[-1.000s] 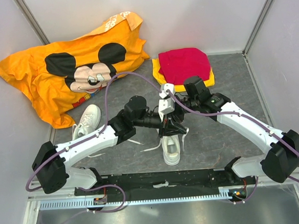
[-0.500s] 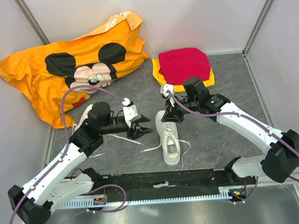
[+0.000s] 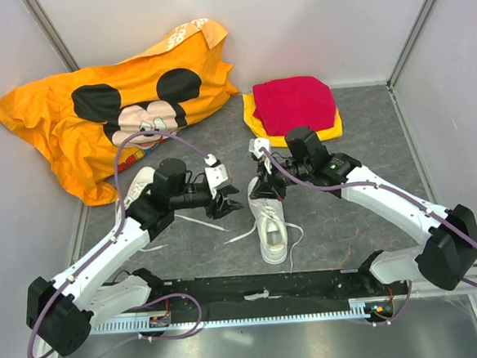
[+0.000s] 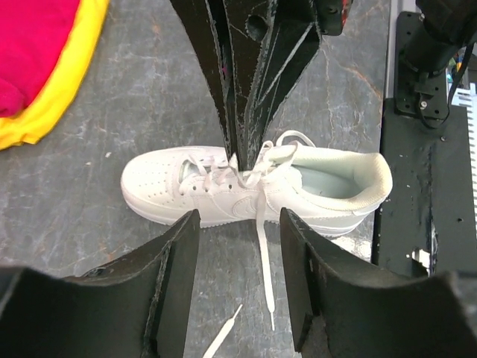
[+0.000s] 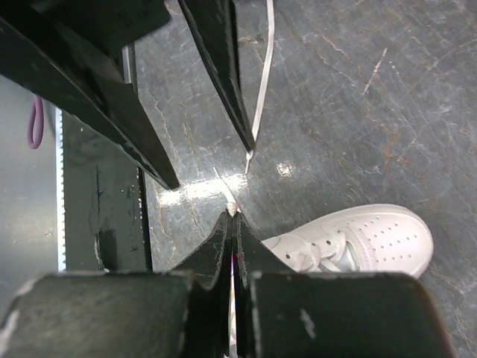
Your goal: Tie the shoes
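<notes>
One white shoe [image 3: 272,230] lies in the middle of the grey floor, toe away from the arms, its laces loose. In the left wrist view this shoe [image 4: 186,190] lies sideways, one lace [image 4: 263,253] trailing toward me. My right gripper [image 3: 262,190] is shut on a lace at the shoe's tongue; a white lace end shows at its closed tips [image 5: 232,215]. My left gripper [image 3: 224,201] hovers just left of the shoe, open and empty, and frames the shoe's side [image 4: 238,220]. The second shoe [image 3: 141,187] lies at the left, partly hidden behind my left arm.
An orange cartoon-mouse shirt [image 3: 111,114] covers the back left. A red cloth [image 3: 294,101] on a yellow cloth [image 3: 253,125] lies at the back, just behind my right arm. A black base rail [image 3: 262,288] runs along the near edge. Grey walls close in on both sides.
My left gripper has opened and pulled away leftward from the middle shoe, where it was shut beside the right gripper. The right gripper has stayed shut at the laces, shifting slightly.
</notes>
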### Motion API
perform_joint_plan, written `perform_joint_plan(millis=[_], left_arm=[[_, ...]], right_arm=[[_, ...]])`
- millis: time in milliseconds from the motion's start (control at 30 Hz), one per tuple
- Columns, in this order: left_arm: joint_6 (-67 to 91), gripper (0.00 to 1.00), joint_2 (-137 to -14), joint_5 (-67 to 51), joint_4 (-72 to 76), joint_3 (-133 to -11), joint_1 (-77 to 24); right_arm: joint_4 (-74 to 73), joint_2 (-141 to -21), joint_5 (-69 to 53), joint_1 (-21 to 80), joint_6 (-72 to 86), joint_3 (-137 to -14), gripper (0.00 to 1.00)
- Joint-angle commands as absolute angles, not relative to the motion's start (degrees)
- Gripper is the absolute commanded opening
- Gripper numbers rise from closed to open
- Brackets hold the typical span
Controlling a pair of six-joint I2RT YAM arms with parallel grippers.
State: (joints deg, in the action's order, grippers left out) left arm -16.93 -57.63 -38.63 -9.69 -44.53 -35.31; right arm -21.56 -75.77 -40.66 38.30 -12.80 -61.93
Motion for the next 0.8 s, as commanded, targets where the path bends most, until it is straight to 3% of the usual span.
perform_joint_plan(millis=[0, 267, 500, 767], left_arm=[[-17.1, 0.53, -58.8, -40.7, -0.6, -41.8, -34.3], [-9.5, 0.51, -50.4, -43.1, 2.0, -34.0, -25.3], [-7.3, 0.50, -42.0, -41.1, -1.6, -27.3, -24.7], [-6.7, 0.50, -42.4, -39.1, -1.3, -26.8, -24.7]], right_arm=[[-19.6, -78.3, -40.8, 39.8, -12.0, -62.0, 0.00], [-20.4, -85.8, -37.1, 43.5, -11.8, -66.5, 0.00], [-22.9, -90.7, -33.5, 47.1, -13.9, -70.0, 0.00], [-24.3, -96.3, -29.9, 51.1, -16.3, -72.8, 0.00]])
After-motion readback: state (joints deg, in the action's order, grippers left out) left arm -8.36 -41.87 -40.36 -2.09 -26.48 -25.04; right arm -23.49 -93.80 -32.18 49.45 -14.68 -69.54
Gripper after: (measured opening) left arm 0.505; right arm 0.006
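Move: The right hand already pinches a lace, about level with the half-open left fingers and some 5 cm to their right, 1 cm farther out. From the right hand, the loose lace beside the shoe lies about 5 cm left, 5 cm back and 15 cm below; the shoe's middle is some 4 cm right, 11 cm down and level fore and aft. From the left hand, the shoe is roughly 9 cm right, 1 cm out and 11 cm below. The right fingers keep their pinch on the lace and carry it down about 8 cm and left some 6 cm, past the shoe's left edge towards the loose lace on that side, tipping about 10 degrees further downward. The left hand, still half open, backs away from the shoe: first a little down and forward, then about 5 cm left, turning slightly counter-clockwise. ##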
